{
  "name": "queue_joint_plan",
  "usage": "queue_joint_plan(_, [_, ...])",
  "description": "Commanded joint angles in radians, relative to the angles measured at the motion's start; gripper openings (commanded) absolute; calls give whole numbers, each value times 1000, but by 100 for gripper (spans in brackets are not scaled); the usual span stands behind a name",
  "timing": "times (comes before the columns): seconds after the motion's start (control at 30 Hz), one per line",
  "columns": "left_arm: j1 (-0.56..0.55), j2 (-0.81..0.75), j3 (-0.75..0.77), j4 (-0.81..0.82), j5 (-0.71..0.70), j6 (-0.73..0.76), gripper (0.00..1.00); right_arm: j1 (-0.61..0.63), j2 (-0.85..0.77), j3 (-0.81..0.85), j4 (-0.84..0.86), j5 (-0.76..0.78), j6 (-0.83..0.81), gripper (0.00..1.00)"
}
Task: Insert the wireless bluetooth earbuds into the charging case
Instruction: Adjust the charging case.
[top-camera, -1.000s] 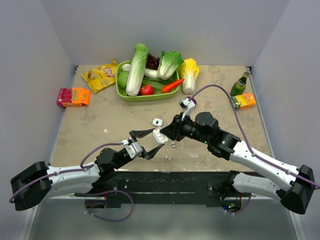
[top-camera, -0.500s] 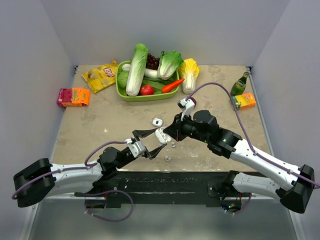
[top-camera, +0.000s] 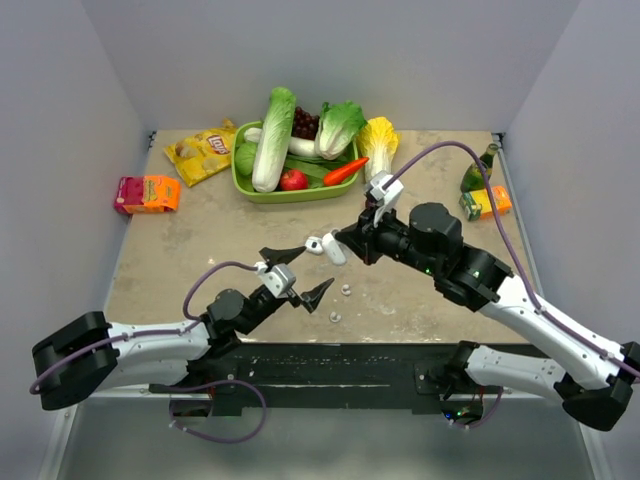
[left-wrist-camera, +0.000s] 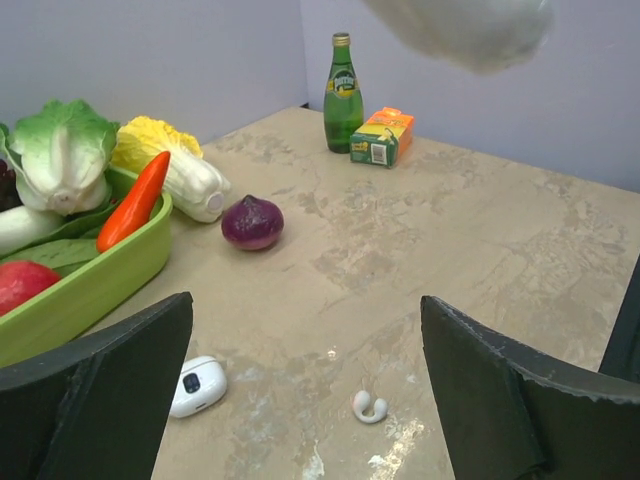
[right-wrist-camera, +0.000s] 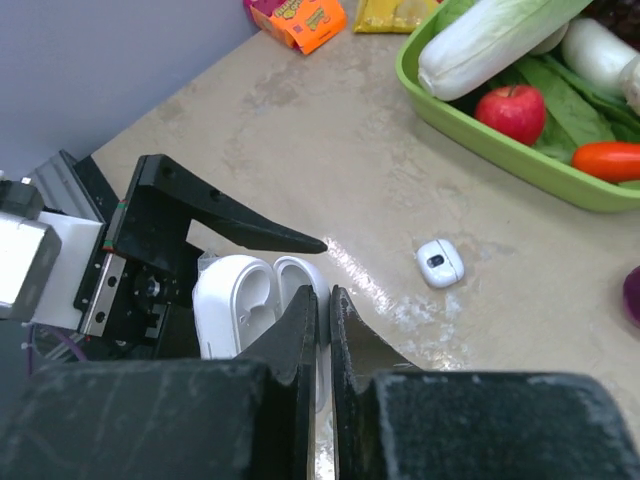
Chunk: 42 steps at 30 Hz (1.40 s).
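Observation:
The charging case (top-camera: 334, 250) hangs open above the table, two white halves with moulded hollows (right-wrist-camera: 235, 300). My right gripper (top-camera: 347, 245) is shut on the edge of one half (right-wrist-camera: 322, 295). Two earbuds lie on the table below: one (top-camera: 345, 290) and another (top-camera: 335, 317) nearer the front edge. My left gripper (top-camera: 315, 267) stands wide open just left of and below the case, touching nothing. In the left wrist view a curved white earbud (left-wrist-camera: 369, 405) lies between its spread fingers (left-wrist-camera: 305, 350).
A small closed white box with a dark window (top-camera: 314, 243) (left-wrist-camera: 197, 385) (right-wrist-camera: 438, 262) lies beside the case. At the back are a green vegetable tray (top-camera: 285, 196), a chips bag (top-camera: 203, 153), a bottle (top-camera: 480, 168) and juice boxes (top-camera: 147, 193) (top-camera: 487, 202). A purple onion (left-wrist-camera: 252, 222) sits near the tray.
My left gripper let go of the case, opened wide and drew back. The right gripper closed on the case and carried it up and away from the front edge.

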Motion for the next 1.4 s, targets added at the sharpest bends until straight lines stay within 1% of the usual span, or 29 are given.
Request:
queue_joint_plan(0.0, [2, 8, 15, 10, -46, -43, 100, 12, -21, 53, -26, 25, -82, 0])
queue_joint_plan(0.07, [2, 1, 23, -22, -47, -62, 100, 32, -21, 56, -38, 63, -111, 0])
queue_joint_plan(0.1, [2, -16, 31, -38, -47, -101, 100, 61, -22, 61, -46, 99, -125, 0])
queue_joint_plan(0.13, [2, -25, 35, -77, -41, -147, 100, 84, -25, 61, -54, 198, -163, 0])
queue_joint_plan(0.17, [4, -39, 40, -101, -27, -172, 100, 112, -27, 62, -66, 256, -183, 0])
queue_joint_plan(0.2, [7, -68, 54, -127, -12, -195, 100, 167, -31, 64, -70, 315, -191, 0])
queue_joint_plan(0.23, [10, -83, 63, -182, 26, -242, 100, 195, -31, 67, -78, 385, -238, 0])
queue_joint_plan(0.27, [16, -100, 86, -211, 52, -267, 100, 222, -33, 68, -92, 506, -280, 0])
queue_joint_plan(0.3, [34, -126, 97, -237, 78, -289, 100, 270, -36, 68, -95, 566, -298, 0])
queue_joint_plan(0.33, [47, -139, 109, -289, 142, -328, 100, 290, -44, 67, -98, 612, -328, 0])
queue_joint_plan(0.37, [60, -149, 133, -314, 172, -344, 100, 310, -48, 65, -97, 699, -338, 0])
queue_joint_plan(0.4, [86, -162, 150, -347, 184, -359, 100, 342, -56, 59, -92, 732, -348, 0])
queue_joint_plan(0.43, [102, -166, 167, -398, 268, -379, 100, 358, -57, 56, -92, 760, -367, 0])
queue_joint_plan(0.47, [116, -171, 193, -415, 301, -387, 100, 373, -57, 55, -92, 797, -375, 0])
queue_joint_plan(0.5, [132, -177, 207, -427, 322, -395, 100, 405, -53, 50, -93, 865, -381, 0])
queue_joint_plan(0.53, [139, -180, 222, -462, 363, -399, 100, 420, -51, 48, -95, 899, -397, 0])
queue_joint_plan(0.6, [148, -176, 265, -490, 401, -399, 100, 462, -38, 39, -90, 970, -406, 0])
queue_joint_plan(0.73, [154, -137, 324, -541, 459, -407, 100, 511, -10, 30, -86, 1022, -426, 0])
queue_joint_plan(0.97, [166, -59, 402, -567, 528, -387, 100, 554, -7, 36, -92, 1013, -440, 0])
queue_joint_plan(1.2, [171, -44, 419, -518, 582, -353, 100, 565, -5, 30, -86, 966, -435, 0])
queue_joint_plan(1.33, [171, -24, 442, -506, 611, -340, 97, 568, 15, 32, -84, 955, -437, 0])
queue_joint_plan(1.37, [172, -16, 450, -504, 621, -337, 95, 568, 16, 32, -78, 953, -438, 0])
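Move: The charging case, lid open, is held in the right fingers, some 9 cm above the empty, open left hand, 3 cm ahead and 3 cm to its right. The left gripper thus lies about 10 cm below the right hand, 5 cm back and 4 cm left. On the table, some 20 cm below the left hand, a second white case stands about 7 cm straight ahead and a loose earbud 2 cm back, 7 cm right. Right hand draws the case back-right, turning it about 40 degrees; open left hand rises rightward towards it. ##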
